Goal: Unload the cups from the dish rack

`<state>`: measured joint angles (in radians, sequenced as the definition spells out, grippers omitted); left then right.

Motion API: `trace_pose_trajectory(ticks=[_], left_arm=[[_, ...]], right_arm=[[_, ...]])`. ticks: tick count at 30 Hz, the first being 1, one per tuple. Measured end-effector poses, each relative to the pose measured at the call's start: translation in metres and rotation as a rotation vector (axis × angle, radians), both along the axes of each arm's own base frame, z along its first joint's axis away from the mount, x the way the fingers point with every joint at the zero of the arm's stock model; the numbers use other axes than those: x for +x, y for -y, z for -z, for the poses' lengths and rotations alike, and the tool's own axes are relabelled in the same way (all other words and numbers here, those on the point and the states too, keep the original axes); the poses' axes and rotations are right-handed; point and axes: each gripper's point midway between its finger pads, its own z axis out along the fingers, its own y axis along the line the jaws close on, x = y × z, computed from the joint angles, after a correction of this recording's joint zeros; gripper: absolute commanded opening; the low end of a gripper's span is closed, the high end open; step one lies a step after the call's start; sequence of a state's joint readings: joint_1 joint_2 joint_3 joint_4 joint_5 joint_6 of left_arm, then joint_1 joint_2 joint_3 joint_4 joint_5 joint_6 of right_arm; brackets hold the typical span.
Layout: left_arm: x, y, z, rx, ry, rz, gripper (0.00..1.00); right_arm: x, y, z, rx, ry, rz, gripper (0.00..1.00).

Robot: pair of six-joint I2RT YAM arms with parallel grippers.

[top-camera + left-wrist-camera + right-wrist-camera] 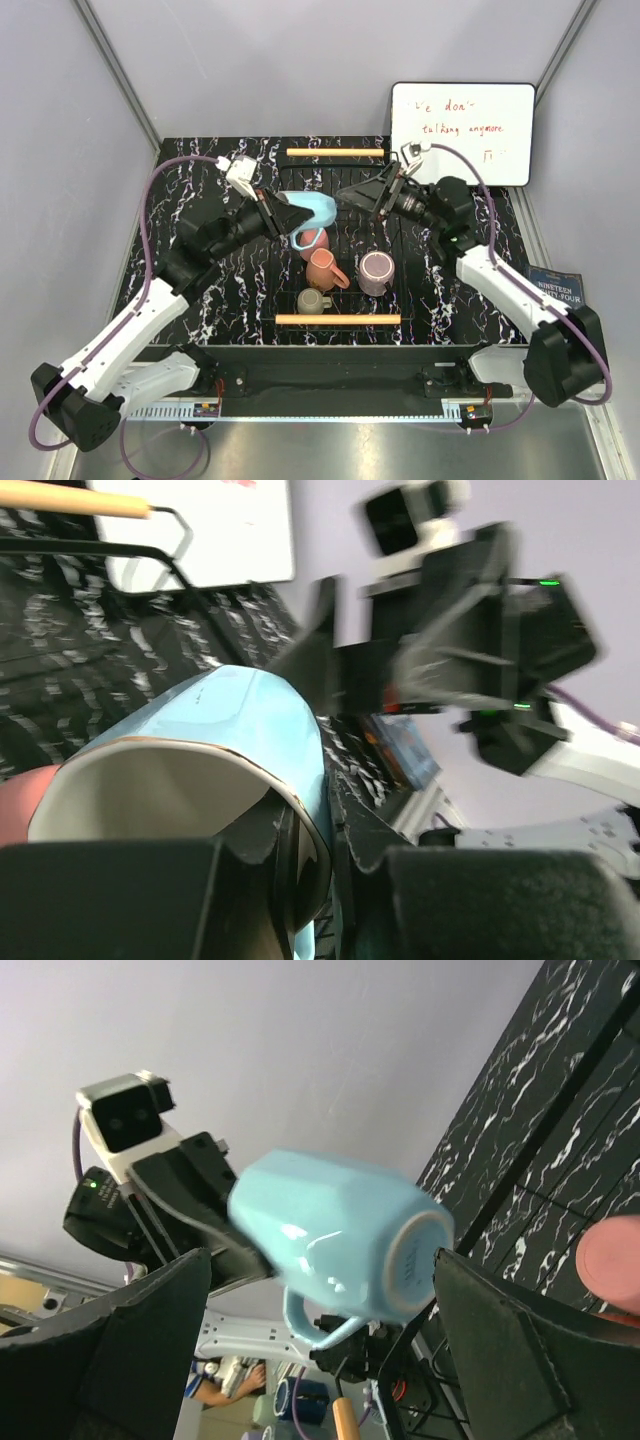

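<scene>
My left gripper point(292, 216) is shut on the rim of the light blue cup point(312, 209), one finger inside and one outside point(322, 832), holding it on its side above the back of the dish rack point(337, 319). The right gripper point(362, 197) stands open just right of the cup's base, its fingers point(490, 1330) wide on either side of the blue cup point(340, 1230) without touching it. Standing in the rack are a pink cup point(313, 240), an orange cup point(323, 268), a mauve cup point(376, 272) and a small olive-grey cup point(312, 300).
A white whiteboard point(462, 133) with red writing leans at the back right. A dark book point(555, 283) lies at the table's right edge. The rack's far wooden handle point(335, 152) sits behind both grippers. Grey walls close in on the table.
</scene>
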<state>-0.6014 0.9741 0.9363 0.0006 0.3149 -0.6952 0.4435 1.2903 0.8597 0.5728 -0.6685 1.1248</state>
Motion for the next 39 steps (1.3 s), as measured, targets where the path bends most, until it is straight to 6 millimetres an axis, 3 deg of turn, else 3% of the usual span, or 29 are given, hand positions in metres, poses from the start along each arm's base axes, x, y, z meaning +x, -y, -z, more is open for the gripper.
trace_pose_trajectory(ticks=[4, 8, 10, 15, 19, 23, 29, 35, 39], left_arm=[[0.009, -0.02, 0.001, 0.057, -0.017, -0.09, 0.0], [0.017, -0.044, -0.002, 0.16, -0.037, -0.199, 0.0], [0.021, -0.059, -0.009, 0.204, -0.047, -0.256, 0.0], [0.046, -0.128, -0.017, 0.272, -0.092, -0.505, 0.0], [0.055, -0.174, 0.01, 0.376, -0.211, -0.667, 0.0], [0.058, -0.196, 0.042, 0.471, -0.337, -0.735, 0.0], [0.071, -0.233, 0.061, 0.544, -0.457, -0.864, 0.0], [0.103, -0.252, 0.07, 0.568, -0.519, -0.939, 0.0], [0.125, -0.252, 0.099, 0.613, -0.59, -0.938, 0.0]], right_arm=[[0.004, 0.014, -0.026, -0.043, 0.076, 0.088, 1.0], [0.009, 0.031, -0.034, -0.137, 0.111, 0.2, 1.0], [0.012, 0.039, -0.032, -0.192, 0.123, 0.251, 1.0], [0.02, 0.05, -0.007, -0.303, 0.081, 0.311, 1.0], [0.022, 0.055, 0.018, -0.367, 0.04, 0.332, 1.0], [0.022, 0.061, 0.038, -0.422, 0.002, 0.352, 1.0], [0.017, 0.074, 0.041, -0.471, 0.005, 0.392, 1.0], [0.014, 0.083, 0.042, -0.5, 0.004, 0.425, 1.0], [0.015, 0.085, 0.051, -0.527, -0.02, 0.43, 1.0]])
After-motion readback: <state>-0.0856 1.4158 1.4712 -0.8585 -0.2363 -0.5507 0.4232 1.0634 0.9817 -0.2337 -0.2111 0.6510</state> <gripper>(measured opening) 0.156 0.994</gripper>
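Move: The left hand already holds the blue cup high over the rack. The open table left of the rack, towards which it is carried, lies about 25 cm to this hand's left, 14 cm ahead and 28 cm below. Down in the rack, the pink cup lies some 14 cm straight ahead, the orange mug about 4 cm ahead and 3 cm right. From the empty right hand, that table spot is roughly 37 cm left and 10 cm ahead. Keeping its pinch on the rim wall of the blue cup, the left hand swings it left some 25 cm, drawing away from the rack and reaching about 12 cm forward, then sinks about 10 cm towards the open table; the wrist turns counter-clockwise and tips the fingers forward and down. The right hand, still wide open, backs off about 9 cm right, rising briefly then sinking, fingers tilting down and turning clockwise. ##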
